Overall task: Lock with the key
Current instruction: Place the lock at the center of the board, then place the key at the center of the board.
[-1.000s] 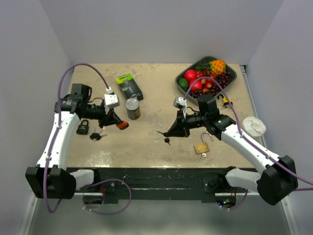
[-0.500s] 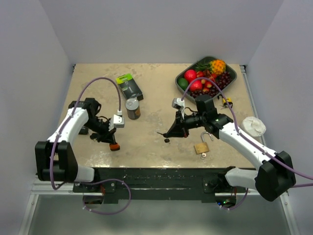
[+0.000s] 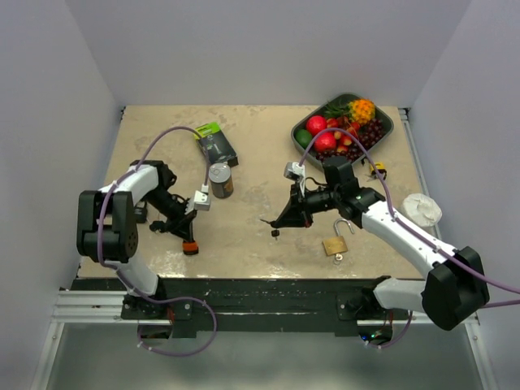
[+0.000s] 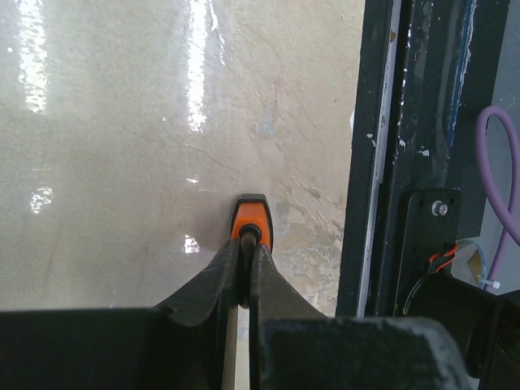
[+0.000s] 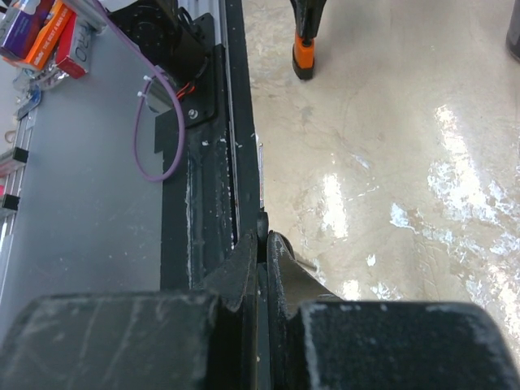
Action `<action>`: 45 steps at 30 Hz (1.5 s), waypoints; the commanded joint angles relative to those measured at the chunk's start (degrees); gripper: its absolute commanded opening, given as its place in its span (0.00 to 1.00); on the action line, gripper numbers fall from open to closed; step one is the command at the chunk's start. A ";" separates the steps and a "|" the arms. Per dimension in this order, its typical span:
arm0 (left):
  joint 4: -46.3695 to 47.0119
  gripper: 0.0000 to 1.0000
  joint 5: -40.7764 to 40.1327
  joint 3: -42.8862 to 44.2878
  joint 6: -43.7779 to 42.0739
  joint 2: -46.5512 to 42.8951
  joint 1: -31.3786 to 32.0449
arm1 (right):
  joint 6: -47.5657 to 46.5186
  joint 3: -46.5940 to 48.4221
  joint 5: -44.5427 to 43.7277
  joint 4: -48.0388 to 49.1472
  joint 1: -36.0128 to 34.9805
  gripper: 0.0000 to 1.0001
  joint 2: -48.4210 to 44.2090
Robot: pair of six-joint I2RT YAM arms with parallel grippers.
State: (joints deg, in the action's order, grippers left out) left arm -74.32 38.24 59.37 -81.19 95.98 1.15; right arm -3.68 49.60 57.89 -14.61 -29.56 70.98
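An open brass padlock lies on the table at the near right, with a small key at its lower end. My right gripper hovers left of it, shut on a thin dark key with a second small key dangling below. My left gripper is low near the table's front edge, shut on an orange-headed piece, which also shows in the left wrist view. A black padlock and a small bunch of keys lie beside the left arm.
A tin can and a black-and-green box stand at mid-left. A dark tray of fruit is at the back right, and a white round object is at the right edge. The black front rail runs just beyond the left gripper.
My left arm has folded back and swung its gripper, with the orange-headed piece, from beside the can toward the table's front edge. The right gripper has shifted slightly, still holding the key.
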 commanded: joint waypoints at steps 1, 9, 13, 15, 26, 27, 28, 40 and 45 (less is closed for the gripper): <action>0.49 0.06 1.49 5.30 -2.66 3.33 -0.01 | -1.15 2.69 -0.06 0.37 -0.06 0.00 0.30; 2.43 0.14 -0.53 10.50 -1.70 9.83 -0.01 | -1.15 2.78 -0.23 0.37 0.03 0.00 0.65; 3.48 0.18 -1.15 12.34 -1.25 12.12 -0.09 | -1.24 3.13 -0.14 0.37 -0.06 0.00 1.09; 3.83 0.21 -1.06 12.78 -1.34 12.73 -0.09 | -1.24 3.22 -0.14 0.37 0.03 0.00 1.18; 8.05 0.27 -1.59 14.71 -0.29 13.96 -0.27 | 1.65 2.60 -0.50 3.70 -0.14 0.00 2.32; 8.14 0.26 -1.33 15.33 -0.37 14.14 -0.27 | 1.92 2.52 -0.58 4.15 -0.15 0.00 2.49; 7.97 0.26 -1.32 15.51 -0.37 14.49 -0.27 | 2.01 2.51 -0.67 4.67 -0.49 0.00 2.76; 6.55 0.60 4.21 12.80 1.46 1.00 -7.03 | 9.04 4.97 -17.01 10.92 -9.80 0.00 8.64; 10.58 0.80 7.29 0.79 3.21 -11.67 -11.25 | 10.01 10.23 -24.56 13.20 -15.60 0.00 16.53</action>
State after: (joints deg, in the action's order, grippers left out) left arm -66.39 39.99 67.99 -79.61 94.06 -8.34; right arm 4.10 54.17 41.78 -5.87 -41.60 83.11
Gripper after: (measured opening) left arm 0.745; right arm 0.030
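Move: The left hand still pinches the orange lock by its shackle, the body some 4 cm below and slightly behind the pads; the bare spot for it is about 5 cm ahead and 5 cm down. The keys lie 7 cm ahead and 9 cm left, the black lock 11 cm ahead and 15 cm left, the can 19 cm ahead and 9 cm right. From the right hand, holding a key, the orange lock is about 25 cm left, 2 cm ahead and 16 cm below. Forward about 10 cm and then also slightly down, the left hand takes the orange lock by its shackle onto the table, fingers gradually opening, so its shackle end leads. It lets go and backs off up and to the left towards the keys, fingers spreading wide. Late on, the right hand, still pinching its key, swings some 6 cm left and 4 cm down towards the lock. ##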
